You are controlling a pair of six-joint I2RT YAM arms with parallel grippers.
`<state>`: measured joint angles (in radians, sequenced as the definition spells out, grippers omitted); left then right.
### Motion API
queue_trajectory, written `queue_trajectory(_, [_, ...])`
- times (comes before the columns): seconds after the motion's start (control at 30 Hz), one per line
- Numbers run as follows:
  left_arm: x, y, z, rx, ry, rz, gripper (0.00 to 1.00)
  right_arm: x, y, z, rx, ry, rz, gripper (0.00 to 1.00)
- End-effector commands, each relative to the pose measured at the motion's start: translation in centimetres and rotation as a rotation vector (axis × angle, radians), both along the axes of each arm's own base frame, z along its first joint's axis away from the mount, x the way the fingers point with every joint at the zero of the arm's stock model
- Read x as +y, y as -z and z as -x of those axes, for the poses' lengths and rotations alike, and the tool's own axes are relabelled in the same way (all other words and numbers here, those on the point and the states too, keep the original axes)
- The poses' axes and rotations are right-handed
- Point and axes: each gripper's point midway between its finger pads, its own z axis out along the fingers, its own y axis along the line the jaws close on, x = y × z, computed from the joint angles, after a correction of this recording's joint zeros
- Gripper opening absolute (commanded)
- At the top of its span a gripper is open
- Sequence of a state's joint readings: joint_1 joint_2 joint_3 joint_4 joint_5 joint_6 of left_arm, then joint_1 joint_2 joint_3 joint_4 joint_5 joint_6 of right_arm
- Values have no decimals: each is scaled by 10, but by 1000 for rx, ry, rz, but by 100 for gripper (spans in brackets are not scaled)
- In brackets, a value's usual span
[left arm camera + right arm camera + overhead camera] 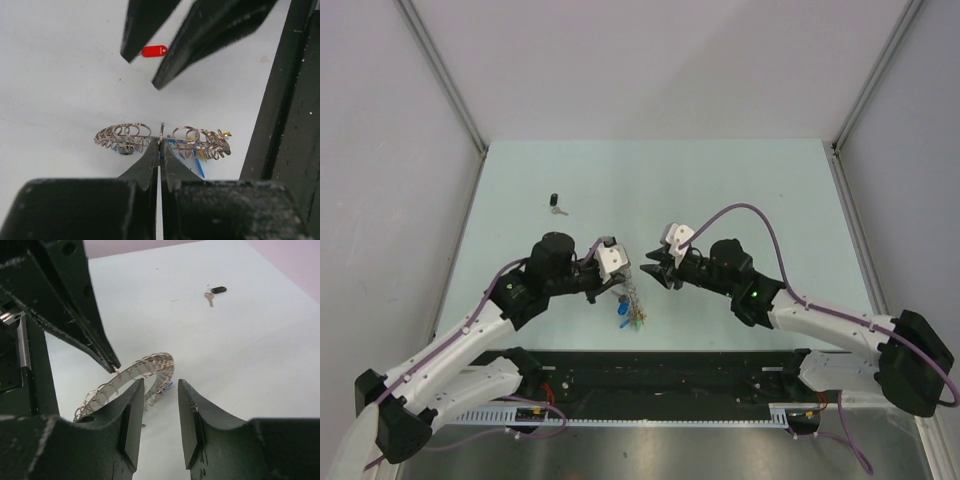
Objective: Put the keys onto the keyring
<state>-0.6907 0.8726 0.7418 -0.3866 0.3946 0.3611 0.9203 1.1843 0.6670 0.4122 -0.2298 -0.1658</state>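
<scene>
My left gripper (160,141) is shut on the wire of the keyring (161,131), which it holds up above the table. Small split rings fan out on both sides of the grip, and blue and yellow keys (198,156) hang below; from above they dangle as a bunch (627,312). My right gripper (160,385) is open and empty, its fingertips just in front of the keyring (150,367), not touching. A red-headed key (154,50) lies on the table beyond the right fingers (210,35). Both grippers (626,282) (648,270) meet at the table's middle.
A black-headed key (556,205) lies alone on the table at the far left, also in the right wrist view (215,291). A black rail (670,370) runs along the near edge by the arm bases. Grey walls close off the sides and back.
</scene>
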Motion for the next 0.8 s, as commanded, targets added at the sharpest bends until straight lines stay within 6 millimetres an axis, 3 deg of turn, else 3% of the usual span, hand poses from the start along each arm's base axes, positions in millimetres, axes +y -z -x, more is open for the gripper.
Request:
queue_trajectory(0.0, [-13,-24,4,-149,140,71,0,-30,-19,-14,14,134,-26,39])
queue_trajectory(0.07, [-15,-19,8,-160,185,60,1,-46,-21,-24,39,187,-35,40])
queue_trajectory(0.17, [-19,-13,13,-163,249,54,0,-71,-8,-42,131,289,-25,40])
queue_trajectory(0.33, [-29,-14,14,-153,345,35,0,-107,26,-61,320,431,26,40])
queue_trajectory(0.4, [-32,-14,6,-151,356,6,0,-119,39,-69,382,491,52,40])
queue_trajectory(0.47, [-33,-2,1,-122,367,-46,0,-129,57,-69,440,528,114,40])
queue_trajectory(0.5, [-35,-8,-4,-131,367,-53,0,-130,65,-74,462,543,140,40])
queue_trajectory(0.57, [-34,-1,-7,-99,362,-87,0,-135,77,-76,491,567,191,41])
queue_trajectory(0.77, [-30,25,-18,36,306,-191,1,-137,115,-87,577,601,349,41])
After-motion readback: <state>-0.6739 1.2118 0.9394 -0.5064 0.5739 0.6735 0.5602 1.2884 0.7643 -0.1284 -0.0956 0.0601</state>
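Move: The red-tagged key lies on the table about 10 cm ahead of the right hand, 11 cm to its right and some 20 cm below. The keyring hangs from the left hand's shut fingers, its middle roughly 4 cm back from the right hand, 5 cm to its left and 9 cm lower. From the left hand the red-tagged key is about 9 cm ahead, 20 cm to the right and 17 cm down. The red-tagged key draws the empty right hand away from the keyring: it swings about 13 cm right and some 7 cm forward, rising slightly before sinking 11 cm overall, turning clockwise about 30 degrees and tipping its still half-open fingers down, with no touch yet. The left hand keeps its pinch on the keyring, first easing back, then going forward, while it shifts slightly right and down and turns clockwise. ##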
